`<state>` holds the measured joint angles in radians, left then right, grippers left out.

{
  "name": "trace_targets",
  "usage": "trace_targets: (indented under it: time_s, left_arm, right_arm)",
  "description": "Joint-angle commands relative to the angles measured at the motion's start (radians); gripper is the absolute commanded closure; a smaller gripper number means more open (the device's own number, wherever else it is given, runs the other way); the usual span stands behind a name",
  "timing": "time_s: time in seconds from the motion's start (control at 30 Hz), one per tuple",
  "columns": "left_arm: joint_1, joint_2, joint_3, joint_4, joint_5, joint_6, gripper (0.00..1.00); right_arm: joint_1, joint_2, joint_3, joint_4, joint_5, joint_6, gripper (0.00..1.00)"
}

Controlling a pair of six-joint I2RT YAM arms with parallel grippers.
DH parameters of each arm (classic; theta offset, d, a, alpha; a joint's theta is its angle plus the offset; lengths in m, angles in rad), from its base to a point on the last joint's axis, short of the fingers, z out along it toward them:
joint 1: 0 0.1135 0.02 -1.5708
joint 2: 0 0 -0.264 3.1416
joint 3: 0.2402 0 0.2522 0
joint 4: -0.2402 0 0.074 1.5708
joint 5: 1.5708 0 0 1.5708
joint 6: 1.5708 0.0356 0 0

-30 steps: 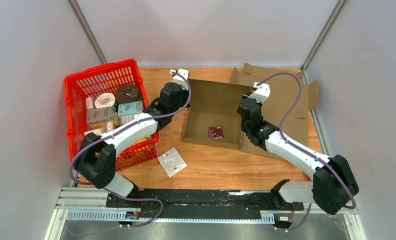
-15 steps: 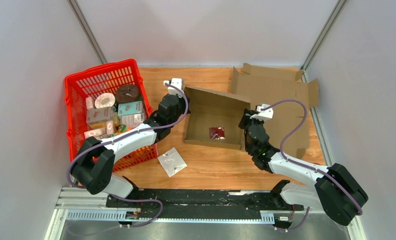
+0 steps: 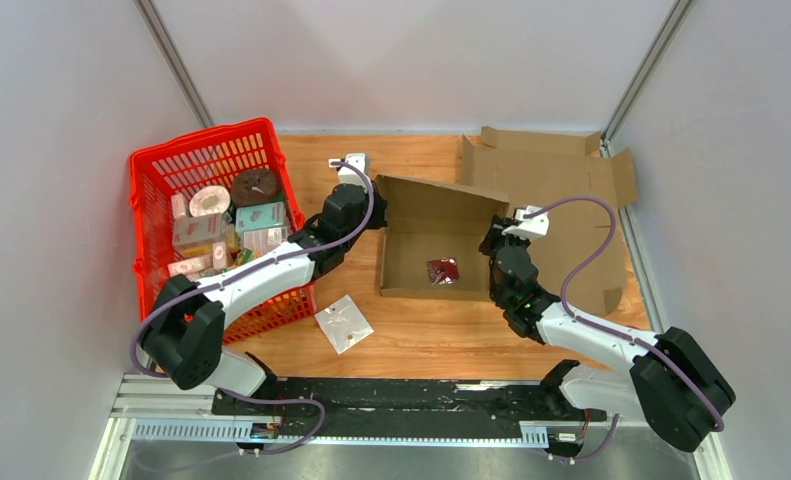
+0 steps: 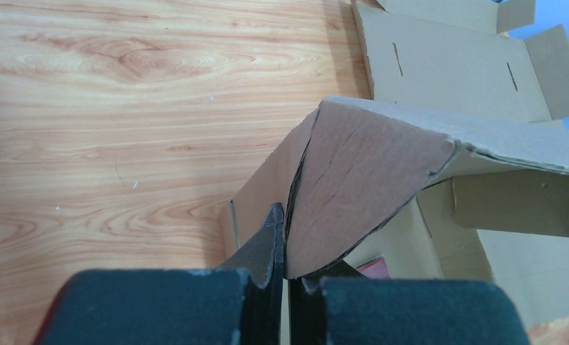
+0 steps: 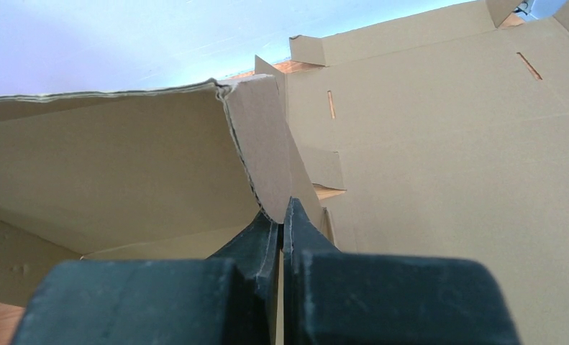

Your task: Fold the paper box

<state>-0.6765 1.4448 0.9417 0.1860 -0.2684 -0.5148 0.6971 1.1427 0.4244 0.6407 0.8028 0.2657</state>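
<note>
The brown paper box lies open on the wooden table, its back wall raised and its wide lid panel flat to the right. A small red packet rests on the box floor. My left gripper is shut on the box's left side flap; in the left wrist view the gripper pinches the flap's lower edge. On the other side, the right gripper is shut on the right side flap, and in the right wrist view this gripper clamps the rounded corner.
A red basket with several small goods stands at the left, close to the left arm. A clear plastic packet lies on the table in front of the box. Grey walls enclose the table on three sides.
The box has shifted right and toward the near edge. Both side flaps are still held up. The right arm has drawn back toward its base.
</note>
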Motion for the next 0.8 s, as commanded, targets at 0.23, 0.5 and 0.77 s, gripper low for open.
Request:
trace_targets:
  time_s: [0.23, 0.5, 0.77]
  left_arm:
    - [-0.103, 0.058, -0.015, -0.063, -0.042, -0.203, 1.0]
    - [-0.146, 0.055, -0.058, -0.116, -0.166, -0.162, 1.0]
    - [-0.149, 0.037, -0.196, -0.042, -0.172, -0.133, 1.0]
  right_arm:
    - [0.016, 0.009, -0.03, -0.038, 0.003, 0.081, 1.0]
    - [0.027, -0.034, -0.044, -0.099, 0.012, 0.099, 1.0]
    - [0.028, -0.221, 0.143, -0.881, -0.083, 0.358, 0.49]
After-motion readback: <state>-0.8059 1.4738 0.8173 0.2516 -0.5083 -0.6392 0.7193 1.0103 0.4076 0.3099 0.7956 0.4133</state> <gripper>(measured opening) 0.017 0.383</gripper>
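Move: The paper box's front wall, towards which the raised lid is being folded, has its middle about 19 cm back, 12 cm right of and 14 cm below the left hand. From the right hand it is some 15 cm back, 11 cm left and 13 cm below. The red pouch in the box lies about 9 cm back, 9 cm left and 16 cm below the right hand. The spare cardboard sheet is roughly 16 cm to its right, 3 cm ahead and 17 cm below. The box lid, already held by its two side ears, is brought down and back towards the box's front wall. The left hand keeps its pinch, first easing slightly right and then sinking about 5 cm and coming back 2 to 3 cm, turning some 8 degrees counter-clockwise. The right hand barely moves at first, then goes 3 cm down and back, tips down nearly 10 degrees and opens partway, letting go of its ear. ##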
